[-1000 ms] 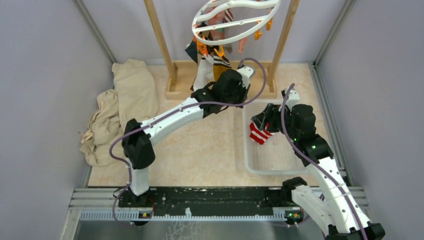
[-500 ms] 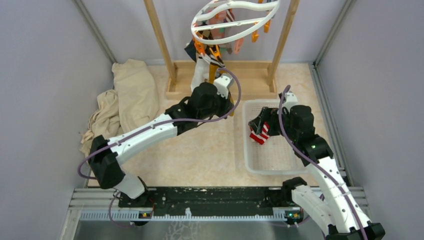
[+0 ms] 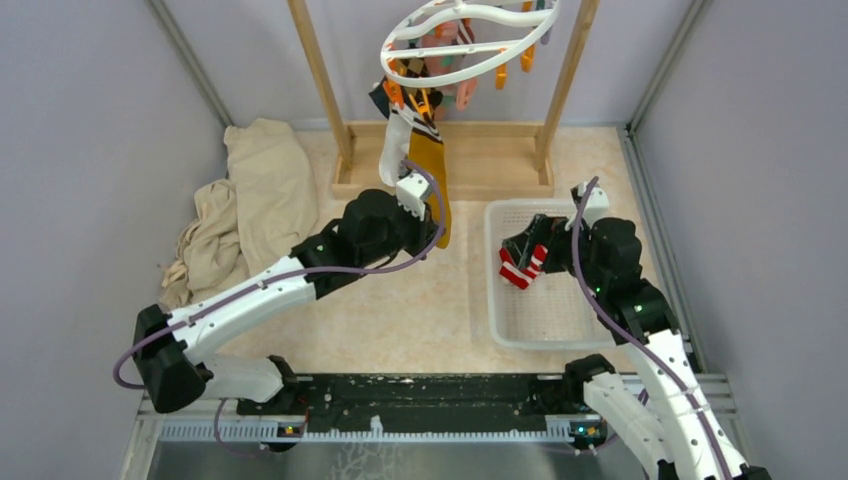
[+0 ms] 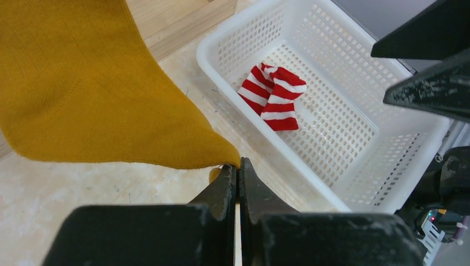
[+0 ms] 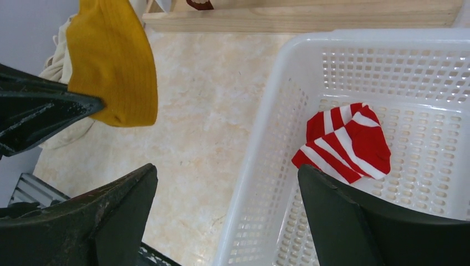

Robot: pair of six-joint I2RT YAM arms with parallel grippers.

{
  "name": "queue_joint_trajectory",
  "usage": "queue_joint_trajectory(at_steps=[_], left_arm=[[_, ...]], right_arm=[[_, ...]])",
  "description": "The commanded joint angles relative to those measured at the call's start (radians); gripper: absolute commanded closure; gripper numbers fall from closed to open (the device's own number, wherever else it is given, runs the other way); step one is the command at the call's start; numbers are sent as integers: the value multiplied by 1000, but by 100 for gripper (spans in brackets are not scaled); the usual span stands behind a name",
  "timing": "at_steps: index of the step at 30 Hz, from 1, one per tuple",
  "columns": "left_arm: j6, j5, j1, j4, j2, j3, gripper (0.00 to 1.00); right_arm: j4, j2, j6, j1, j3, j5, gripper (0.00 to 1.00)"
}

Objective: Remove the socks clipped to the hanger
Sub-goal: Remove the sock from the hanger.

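The white ring hanger (image 3: 470, 40) hangs from the wooden frame with several socks clipped under it. A mustard sock (image 3: 432, 175) stretches down from its orange clips beside a white sock (image 3: 393, 150). My left gripper (image 3: 436, 232) is shut on the mustard sock's (image 4: 83, 88) lower tip, pinched at the jaw tips (image 4: 238, 166). A red-white striped sock (image 5: 346, 144) lies loose on the floor of the white basket (image 5: 266, 138). My right gripper (image 5: 227, 177) stands wide open over the basket's left wall with nothing between its fingers. That striped sock (image 4: 274, 97) also shows in the left wrist view.
The wooden frame (image 3: 325, 90) with its base board (image 3: 490, 165) stands at the back. A heap of beige cloth (image 3: 240, 210) lies at the left wall. The perforated basket (image 3: 545, 335) sits right of centre, just right of the left gripper.
The right gripper opened wide, with the striped sock already lying in the basket. The left arm drew back towards the near left, pulling the mustard sock's tip with it.
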State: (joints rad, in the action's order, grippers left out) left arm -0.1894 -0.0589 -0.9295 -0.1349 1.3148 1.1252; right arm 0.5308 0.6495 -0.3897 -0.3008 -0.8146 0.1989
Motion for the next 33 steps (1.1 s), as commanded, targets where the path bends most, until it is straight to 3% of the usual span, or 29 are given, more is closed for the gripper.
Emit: queue_joint_trajectory(at_steps=[1,6,17,28,33], left_arm=[[6,5,-1,63,-114,-53,100],[-25,48,1,71,-143,-57,100],[-79,30,0,26,-37,19,100],[-145,-121,-95,-11,179,233,100],[-89,-189,-166,-88,310,431,100]], right_arm=[[-29,16,-17,-4,-70,-12,2],[-76,21,-43,-5,-31,12,1],[-174,98,-8,-4,3,127,2],[-149,206,54,-5,-78,129,2],[-140,182,38,-6,-69,66,2]])
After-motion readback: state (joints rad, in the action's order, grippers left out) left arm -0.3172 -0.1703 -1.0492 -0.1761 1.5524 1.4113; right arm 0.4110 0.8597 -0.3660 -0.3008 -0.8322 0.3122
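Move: The left hand already grips the end of the yellow sock, still clipped above. The open right gripper waits about 21 cm to its right, level in reach and height. From the right hand, that sock end is 21 cm to the left. The white sock hangs some 12 cm ahead of the left hand, 6 cm left and 10 cm higher. The striped sock lies about 5 cm ahead of the right hand, 4 cm right and 23 cm below. Up and slightly back to the left goes the left hand first, a few centimetres, then it eases down and forward and swings right about 9 cm towards the right gripper, keeping its pinch on the yellow sock. The right hand, fingers staying wide open, comes forward and left about 3 cm each towards the sock end, rising a touch before sinking. ##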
